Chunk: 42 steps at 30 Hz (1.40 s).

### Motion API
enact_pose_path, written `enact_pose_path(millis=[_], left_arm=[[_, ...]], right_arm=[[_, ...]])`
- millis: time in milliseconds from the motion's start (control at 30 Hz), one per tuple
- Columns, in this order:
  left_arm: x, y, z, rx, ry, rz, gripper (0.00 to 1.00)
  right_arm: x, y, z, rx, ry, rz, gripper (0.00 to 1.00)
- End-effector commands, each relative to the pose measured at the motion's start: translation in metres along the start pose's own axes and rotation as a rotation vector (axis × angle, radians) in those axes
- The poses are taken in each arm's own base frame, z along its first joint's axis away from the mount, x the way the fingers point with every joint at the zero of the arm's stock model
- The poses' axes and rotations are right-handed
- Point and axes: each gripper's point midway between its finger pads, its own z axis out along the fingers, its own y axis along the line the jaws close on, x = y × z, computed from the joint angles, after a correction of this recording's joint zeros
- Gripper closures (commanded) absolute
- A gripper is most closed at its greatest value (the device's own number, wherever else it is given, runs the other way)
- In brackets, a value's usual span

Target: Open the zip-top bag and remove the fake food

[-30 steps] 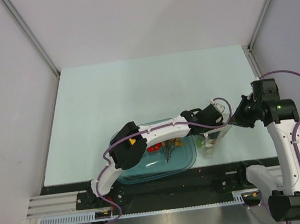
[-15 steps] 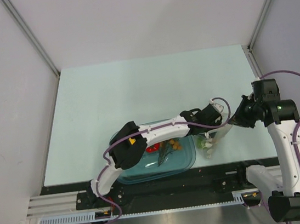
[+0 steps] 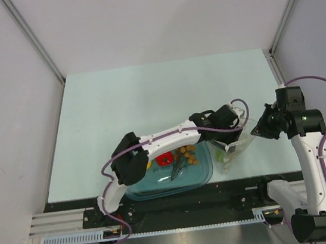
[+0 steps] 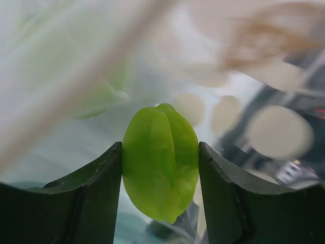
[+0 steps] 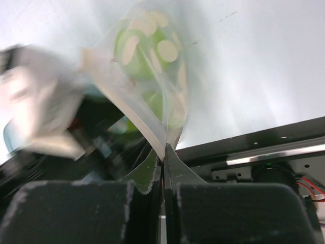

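The zip-top bag (image 3: 233, 147), clear with white dots, hangs just right of the teal tub. My right gripper (image 3: 259, 132) is shut on its edge; in the right wrist view the jaws (image 5: 163, 152) pinch the bag's seam (image 5: 147, 122), with yellow-green fruits (image 5: 143, 51) inside. My left gripper (image 3: 234, 138) is at the bag's mouth. In the left wrist view it (image 4: 160, 146) is shut on a yellow-green fruit (image 4: 160, 168), with dotted bag plastic (image 4: 279, 132) around it. A red piece (image 3: 165, 158) and orange-brown balls on stems (image 3: 185, 153) lie in the tub.
The teal translucent tub (image 3: 160, 188) stands at the table's near edge, under my left arm. The black base rail (image 3: 221, 195) runs along the near edge just below the bag. Grey walls close in the table on three sides.
My left arm has swung its elbow left and drawn its gripper up and back at the bag's mouth. The right gripper has kept its hold on the bag's edge.
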Motion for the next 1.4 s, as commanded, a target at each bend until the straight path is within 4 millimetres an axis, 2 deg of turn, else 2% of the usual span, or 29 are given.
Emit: enact_pose_path(millis=[0,167,333,533,567,667,767,833,900,933,1000,1033,1067,1200,1267,1367], left_arm=[[-0.039,-0.040,-0.074,0.174,-0.126,0.007,0.89],[-0.055,-0.053,-0.104,0.238,-0.205,0.000,0.99],[-0.077,-0.069,-0.127,0.314,-0.298,0.042,1.00],[-0.090,-0.066,-0.128,0.311,-0.339,0.017,1.00],[-0.099,-0.072,-0.133,0.342,-0.375,0.022,1.00],[-0.107,-0.096,-0.142,0.486,-0.421,0.092,1.00],[-0.099,-0.113,-0.144,0.598,-0.397,0.149,1.00],[-0.096,-0.115,-0.140,0.615,-0.377,0.168,1.00],[-0.093,-0.112,-0.133,0.577,-0.357,0.188,1.00],[-0.101,-0.113,-0.137,0.559,-0.378,0.197,1.00],[-0.107,-0.091,-0.127,0.397,-0.362,0.115,1.00],[-0.123,-0.089,-0.131,0.354,-0.382,0.076,1.00],[-0.119,-0.070,-0.124,0.249,-0.342,-0.018,1.00],[-0.133,-0.054,-0.119,0.131,-0.361,-0.137,1.00],[-0.133,-0.046,-0.114,0.092,-0.363,-0.192,1.00],[-0.139,-0.039,-0.107,0.051,-0.394,-0.244,1.00]], right_arm=[[-0.014,-0.007,-0.010,0.054,-0.071,-0.037,1.00],[-0.016,-0.016,-0.015,0.103,-0.084,-0.043,1.00],[-0.015,-0.018,-0.018,0.114,-0.083,-0.034,1.00],[-0.016,-0.027,-0.027,0.159,-0.114,-0.027,1.00],[-0.016,-0.029,-0.027,0.173,-0.116,-0.026,1.00],[-0.018,-0.031,-0.033,0.182,-0.137,-0.022,1.00],[-0.028,-0.018,-0.044,0.135,-0.174,-0.029,1.00],[-0.033,-0.014,-0.049,0.123,-0.189,-0.044,1.00],[-0.038,-0.009,-0.051,0.104,-0.198,-0.059,1.00],[-0.039,-0.008,-0.051,0.103,-0.198,-0.067,1.00],[-0.043,-0.005,-0.053,0.091,-0.214,-0.075,1.00],[-0.045,-0.003,-0.055,0.085,-0.222,-0.080,1.00],[-0.049,0.000,-0.058,0.071,-0.239,-0.084,1.00],[-0.046,0.018,-0.062,-0.026,-0.233,-0.092,1.00],[-0.045,0.030,-0.065,-0.091,-0.233,-0.087,1.00],[-0.044,0.036,-0.068,-0.128,-0.241,-0.095,1.00]])
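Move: The green food already sits between the left fingers, inside the bag. The bag's rim corner in the right fingers is about 9 cm to the left hand's right, level in reach and 11 cm above. Another green piece lies in the bag some 5 cm left, 3 back and 5 below, and the tray's middle about 26 cm left, 2 back and 8 below. From the right hand, the held food is roughly 9 cm left, level in reach and 11 down. The green food, still gripped, is drawn up some 17 cm by the left hand towards the bag's mouth and the right gripper, quickly at first, drifting about 5 cm right, a little back, then forward 5 at the end. Its fingers swing about 25 degrees up to the right. The right hand keeps its pinch on the rim, yielding 2 cm to the right, then rising about 6. ##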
